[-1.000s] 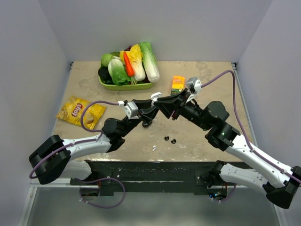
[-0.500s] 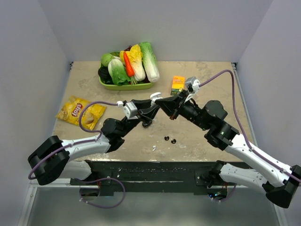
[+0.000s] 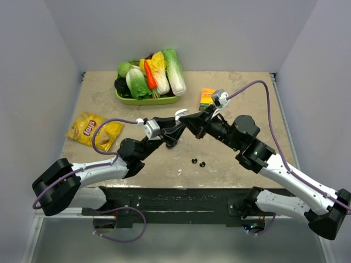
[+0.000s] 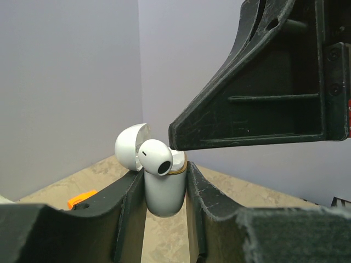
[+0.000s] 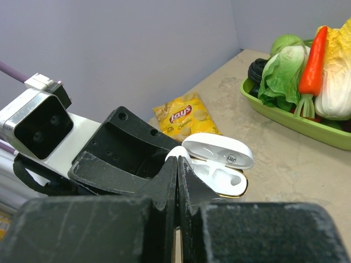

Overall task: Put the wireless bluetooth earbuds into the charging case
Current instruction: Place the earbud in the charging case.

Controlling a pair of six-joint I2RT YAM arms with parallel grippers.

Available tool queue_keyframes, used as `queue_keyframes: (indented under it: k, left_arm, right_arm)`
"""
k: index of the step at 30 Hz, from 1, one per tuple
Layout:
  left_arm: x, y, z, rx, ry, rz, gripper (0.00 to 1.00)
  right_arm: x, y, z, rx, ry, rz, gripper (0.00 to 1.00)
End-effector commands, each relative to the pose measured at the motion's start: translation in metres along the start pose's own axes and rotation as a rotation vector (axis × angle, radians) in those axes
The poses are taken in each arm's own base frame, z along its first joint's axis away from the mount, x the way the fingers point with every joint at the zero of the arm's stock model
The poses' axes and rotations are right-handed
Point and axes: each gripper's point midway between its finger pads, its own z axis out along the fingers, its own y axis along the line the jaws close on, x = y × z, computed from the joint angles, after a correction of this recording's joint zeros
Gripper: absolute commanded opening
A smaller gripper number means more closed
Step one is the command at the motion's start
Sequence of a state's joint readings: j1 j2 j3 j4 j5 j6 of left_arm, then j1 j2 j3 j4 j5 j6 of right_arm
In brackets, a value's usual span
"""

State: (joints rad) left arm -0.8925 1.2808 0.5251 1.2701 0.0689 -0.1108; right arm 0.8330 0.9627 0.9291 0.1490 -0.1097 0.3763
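Note:
My left gripper (image 4: 164,176) is shut on the white charging case (image 4: 163,192) and holds it upright above the table with its lid (image 4: 127,147) open. A white earbud (image 4: 155,157) sits tilted at the case's mouth, its black opening facing the camera. My right gripper (image 5: 178,160) is shut, and its closed tips (image 4: 176,136) rest against that earbud from above. The right wrist view shows the open case (image 5: 222,174) with bare wells just beyond the tips. Two black earbuds (image 3: 194,161) (image 3: 202,164) and a small white piece (image 3: 180,172) lie on the table below.
A green tray (image 3: 147,99) of toy vegetables stands at the back. A yellow chip bag (image 3: 92,129) lies at the left. Behind my right gripper (image 3: 187,118) is a small orange box (image 3: 207,96). Grey walls enclose the table on three sides.
My right gripper's jaws have closed from partly open, and that arm has shifted slightly left over the case. The left arm has kept the case still.

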Motion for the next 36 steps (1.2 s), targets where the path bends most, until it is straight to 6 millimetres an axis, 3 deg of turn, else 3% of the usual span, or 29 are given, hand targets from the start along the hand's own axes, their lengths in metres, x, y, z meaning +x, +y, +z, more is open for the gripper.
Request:
queue_keyframes:
  k: [1,3,4,5,10,14,15,17,28,36]
  left_arm:
    - [-0.148,-0.012,-0.022,0.042,-0.586,0.050,0.00]
    - [-0.148,-0.012,-0.023,0.037,-0.583,0.050,0.00]
    - [-0.147,-0.010,-0.023,0.031,-0.582,0.051,0.00]
    - [-0.144,-0.010,-0.022,0.029,-0.570,0.049,0.00]
    - [-0.138,-0.007,-0.023,0.014,-0.552,0.047,0.00]
    - [-0.136,-0.006,-0.022,0.010,-0.544,0.048,0.00]
    - [-0.137,-0.006,-0.021,0.010,-0.543,0.052,0.00]
    - [-0.136,-0.006,-0.020,0.009,-0.536,0.054,0.00]
    - [-0.137,-0.007,-0.012,0.019,-0.532,0.060,0.00]
    - [-0.133,-0.008,-0.010,0.022,-0.517,0.062,0.00]
  right_arm:
    - [-0.031,0.007,-0.004,-0.002,-0.086,-0.005,0.00]
    - [-0.037,0.012,-0.007,-0.020,-0.111,-0.008,0.02]
    - [-0.039,0.014,-0.009,-0.034,-0.121,-0.009,0.07]
    - [-0.043,0.018,-0.012,-0.049,-0.133,-0.008,0.22]
    - [-0.042,0.026,-0.007,-0.085,-0.085,-0.018,0.42]
    - [-0.027,0.002,0.000,0.041,-0.009,-0.024,0.56]
    - [-0.023,-0.003,0.003,0.064,0.004,-0.030,0.73]
    - [-0.022,-0.010,0.003,0.106,0.010,-0.037,0.81]
    - [-0.011,-0.034,0.001,0.241,0.052,-0.054,0.84]
    - [-0.019,-0.031,0.004,0.229,0.025,-0.035,0.86]
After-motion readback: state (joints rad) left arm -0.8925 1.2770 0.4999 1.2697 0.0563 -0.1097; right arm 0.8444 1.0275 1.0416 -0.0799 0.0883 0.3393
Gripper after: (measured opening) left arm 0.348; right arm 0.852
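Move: The earbud stands askew at the near left end of the charging case, just off the right hand's shut tips: about 1 cm ahead, 2 cm left and 1 cm below. From the same hand, the case is about 3 cm ahead, level sideways and 2 cm lower; its open lid is about 4 cm ahead, 2 cm left and 1 cm above. From the left hand, which holds the case, the earbud is about 1 cm ahead, 1 cm right and 3 cm up. Up by about 2 cm first, the right hand backs its tips off the earbud while they start to open, then swings forward and down some 4 to 5 cm with a little drift right, fingers spreading wide to straddle the case. The wrist turns roughly 10 degrees clockwise and its left side dips; one finger comes in beside the earbud. The left hand keeps its grip on the case and sinks about 1 cm. ##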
